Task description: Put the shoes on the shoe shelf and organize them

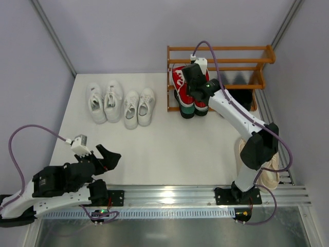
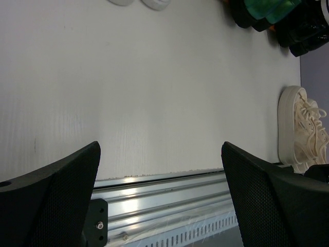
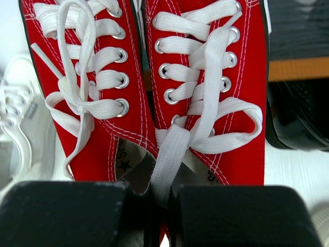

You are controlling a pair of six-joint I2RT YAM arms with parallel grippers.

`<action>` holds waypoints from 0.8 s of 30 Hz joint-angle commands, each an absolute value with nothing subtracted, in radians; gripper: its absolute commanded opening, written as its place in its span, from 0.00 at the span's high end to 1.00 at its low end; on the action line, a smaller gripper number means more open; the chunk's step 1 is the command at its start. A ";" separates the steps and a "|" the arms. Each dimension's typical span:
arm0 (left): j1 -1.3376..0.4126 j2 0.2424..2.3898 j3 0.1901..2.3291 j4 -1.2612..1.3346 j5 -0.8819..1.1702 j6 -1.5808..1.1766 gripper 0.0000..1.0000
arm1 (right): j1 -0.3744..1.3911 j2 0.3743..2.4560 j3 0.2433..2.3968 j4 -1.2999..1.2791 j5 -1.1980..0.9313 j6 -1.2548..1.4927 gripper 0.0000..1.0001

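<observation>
My right gripper is shut on the inner collars of the pair of red sneakers, with a white lace pinched between its jaws. In the right wrist view both red sneakers fill the picture ahead of that gripper. They hang at the left end of the orange-brown shoe shelf, above the dark green loafers. Glossy black loafers sit under the shelf's right half. Two white sneaker pairs lie on the table at the left. My left gripper stands open with nothing between its fingers.
Cream shoes lie at the right beside the right arm's base, and one cream shoe shows in the left wrist view. A metal rail runs along the near edge. Grey walls close in on three sides.
</observation>
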State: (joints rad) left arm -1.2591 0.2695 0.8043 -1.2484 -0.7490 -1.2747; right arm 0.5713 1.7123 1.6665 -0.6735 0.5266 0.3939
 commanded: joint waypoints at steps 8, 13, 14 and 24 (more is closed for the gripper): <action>-1.259 0.210 0.842 -1.295 -0.785 -1.287 0.03 | 0.500 1.879 2.018 -0.494 0.537 0.374 0.96; -1.259 0.201 0.851 -1.305 -0.790 -1.287 0.03 | 0.474 1.925 2.040 -0.469 0.514 0.359 0.96; -1.258 0.199 0.853 -1.307 -0.790 -1.287 0.03 | 0.472 1.931 2.039 -0.465 0.506 0.357 0.96; -1.259 0.201 0.867 -1.321 -0.795 -1.290 0.03 | 0.465 1.945 1.968 -0.327 0.457 0.321 0.96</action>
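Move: The right hand already holds the red sneakers, toes ahead. The spot for them, on the tier over the green shoes, is centred about 10 cm ahead and 9 cm below. The green shoes stand almost straight beneath, some 2 cm ahead and 16 down; the black shoes are 19 cm right of the hand, 2 ahead. The top tier's front rail lies roughly 12 cm ahead, 6 above. From the left hand that spot is about 36 cm ahead, 34 right. Forward goes the right hand, about 9 cm, quickly at first and then easing off, taking the red sneakers toes-first over the green shoes and in under the top tier's front rail. It rises barely a centimetre on the way, then sinks about 2.5 cm towards the tier while still creeping forward; the fingers stay shut on the pair and the wrist hardly turns. ##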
